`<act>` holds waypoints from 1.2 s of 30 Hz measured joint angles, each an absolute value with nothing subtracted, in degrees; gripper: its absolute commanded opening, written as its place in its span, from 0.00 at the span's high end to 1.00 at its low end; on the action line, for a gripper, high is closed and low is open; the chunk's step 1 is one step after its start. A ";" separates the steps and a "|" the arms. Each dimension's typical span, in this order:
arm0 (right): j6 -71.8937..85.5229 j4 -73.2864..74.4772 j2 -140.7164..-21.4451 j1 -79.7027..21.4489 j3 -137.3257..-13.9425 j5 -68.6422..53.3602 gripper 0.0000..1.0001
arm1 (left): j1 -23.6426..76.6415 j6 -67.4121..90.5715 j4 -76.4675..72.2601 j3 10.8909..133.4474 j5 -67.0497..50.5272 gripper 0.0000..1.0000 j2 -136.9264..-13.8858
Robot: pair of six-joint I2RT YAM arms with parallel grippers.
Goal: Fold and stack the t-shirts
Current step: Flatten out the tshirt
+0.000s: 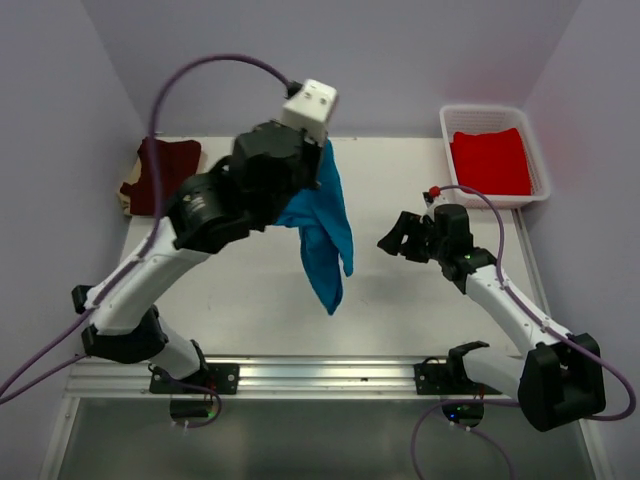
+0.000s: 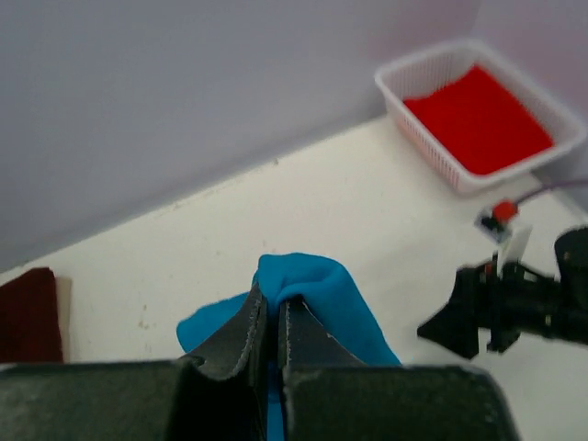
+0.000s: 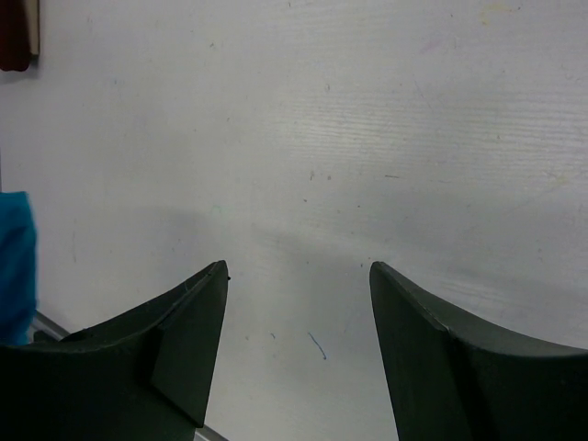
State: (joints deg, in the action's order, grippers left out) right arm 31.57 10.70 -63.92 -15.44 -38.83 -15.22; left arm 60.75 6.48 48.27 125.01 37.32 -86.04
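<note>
My left gripper is shut on the teal-blue t-shirt and holds it up in the air; the cloth hangs down in a long bunch over the middle of the table. The shirt bulges over the fingertips in the left wrist view. My right gripper is open and empty, just right of the hanging shirt, apart from it. A sliver of the shirt shows at the left of the right wrist view. The dark maroon t-shirt lies at the back left. The bright red t-shirt lies in the basket.
A white mesh basket stands at the back right corner, also in the left wrist view. Walls close the table at back and sides. A metal rail runs along the near edge.
</note>
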 measured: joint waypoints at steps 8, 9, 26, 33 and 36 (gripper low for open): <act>31.16 10.76 -63.51 -15.44 -38.83 -16.03 0.33 | 61.12 5.13 44.58 97.51 30.00 1.00 -79.40; 31.00 10.79 -63.40 -15.49 -38.83 -16.03 0.33 | 60.80 4.89 43.68 97.62 31.40 1.00 -78.04; 29.23 10.70 -66.59 -16.16 -38.79 -20.67 0.32 | 60.45 10.04 31.18 100.51 37.93 1.00 -68.62; 28.60 9.91 -71.92 -20.14 -37.95 -22.22 0.34 | 60.45 12.51 35.73 93.27 37.06 1.00 -69.23; 28.34 9.30 -74.08 -23.33 -38.13 -22.63 0.37 | 60.45 12.99 35.68 93.27 37.10 1.00 -68.10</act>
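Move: The blue t-shirt already hangs from the left fingers, its middle roughly 22 cm below them and 5 cm nearer the base. From the open right hand that middle is about 15 cm left, 8 cm back and 13 cm higher. The basket with the red cloth stands some 29 cm ahead of the right hand, 24 cm right and 10 cm lower; the dark red pile is about 25 cm ahead, 36 cm left and 48 cm below the left hand. Left hand shakes held t-shirt down, up, down about 10–15 cm; open right goes left, down, back towards it. ##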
